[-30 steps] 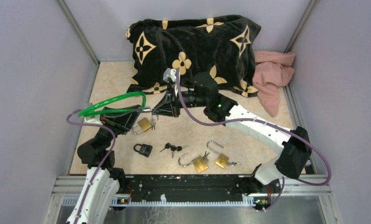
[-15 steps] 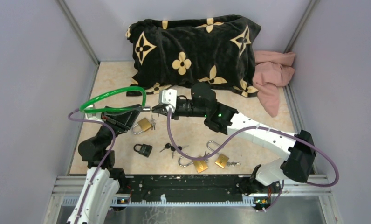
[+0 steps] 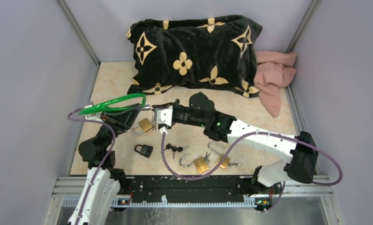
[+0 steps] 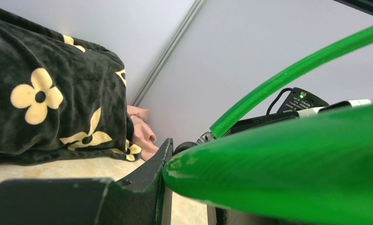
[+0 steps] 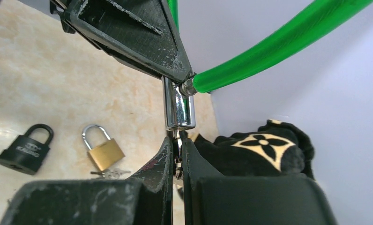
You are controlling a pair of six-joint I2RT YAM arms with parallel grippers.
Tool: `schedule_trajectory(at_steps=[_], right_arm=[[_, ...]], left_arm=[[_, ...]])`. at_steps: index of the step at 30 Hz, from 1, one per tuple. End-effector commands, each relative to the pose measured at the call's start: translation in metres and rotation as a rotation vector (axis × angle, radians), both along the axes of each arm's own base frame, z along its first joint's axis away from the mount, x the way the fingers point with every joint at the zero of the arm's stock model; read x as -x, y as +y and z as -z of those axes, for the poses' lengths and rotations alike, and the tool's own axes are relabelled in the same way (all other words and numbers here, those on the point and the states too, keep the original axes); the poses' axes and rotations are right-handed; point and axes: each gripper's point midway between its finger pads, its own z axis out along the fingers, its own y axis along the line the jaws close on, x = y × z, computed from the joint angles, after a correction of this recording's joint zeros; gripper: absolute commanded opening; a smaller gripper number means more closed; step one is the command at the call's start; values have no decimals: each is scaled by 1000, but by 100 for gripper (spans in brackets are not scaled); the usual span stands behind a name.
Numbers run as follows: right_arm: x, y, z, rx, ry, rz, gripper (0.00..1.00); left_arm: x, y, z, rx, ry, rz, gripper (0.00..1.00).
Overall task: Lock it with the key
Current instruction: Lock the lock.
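Note:
A green cable lock (image 3: 112,102) is held above the table's left side, with my left gripper (image 3: 128,116) shut on its thick green body (image 4: 292,164). Only one left finger (image 4: 149,180) shows beside that body. The cable's chrome lock cylinder (image 5: 179,110) sticks out to the right. A small metal key (image 5: 177,157) sits in the cylinder's end, and my right gripper (image 5: 177,145) is shut on it. In the top view the right gripper (image 3: 157,111) meets the cylinder (image 3: 147,108) head-on.
On the table lie a brass padlock (image 3: 145,125), a black padlock (image 3: 144,150), loose keys (image 3: 174,149) and two open brass padlocks (image 3: 199,163) (image 3: 220,159). A black flowered pillow (image 3: 194,47) and pink cloth (image 3: 273,75) fill the back. A purple cable (image 3: 194,161) droops over the padlocks.
My right wrist has rolled while shut on the key, swinging its white camera mount from above down to the near side. The green loop has tilted flatter.

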Motion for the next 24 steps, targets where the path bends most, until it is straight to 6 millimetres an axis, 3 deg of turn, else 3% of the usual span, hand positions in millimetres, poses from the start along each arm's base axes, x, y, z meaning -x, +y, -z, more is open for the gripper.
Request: schedule_trajectory(at_steps=[1, 13, 19, 22, 24], right_arm=[[17, 0, -75, -185, -238, -5, 0], [17, 4, -69, -127, -309, 19, 0], [17, 1, -68, -123, -260, 26, 0], [17, -1, -61, -102, -214, 30, 33], [14, -4, -56, -87, -188, 54, 49]], left_arm=[[-4, -2, 10, -8, 44, 11, 0], [-4, -2, 10, -4, 54, 19, 0], [-3, -1, 8, 5, 46, 13, 0], [-1, 1, 1, 7, 5, 2, 0], [0, 1, -1, 9, -5, -1, 0]])
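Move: Just off the right fingertips, which still pinch the key, the lock cylinder sits about 3 cm to the left, level in height and reach. The brass padlock lies on the table some 30 cm below, 7 cm left and level in reach; the black padlock lies equally low, 8 cm left and 10 cm back. From the left hand, the cylinder it grips is about 2 cm to the right, level otherwise. Finishing the key turn, the right hand rolls about another 10 degrees about its finger line, counter-clockwise looking from that hand towards the lock, while staying within 1 cm of its place. At the very end its fingers open about a third of their range and let go of the key. The left hand stays put and keeps its grip on the lock. ##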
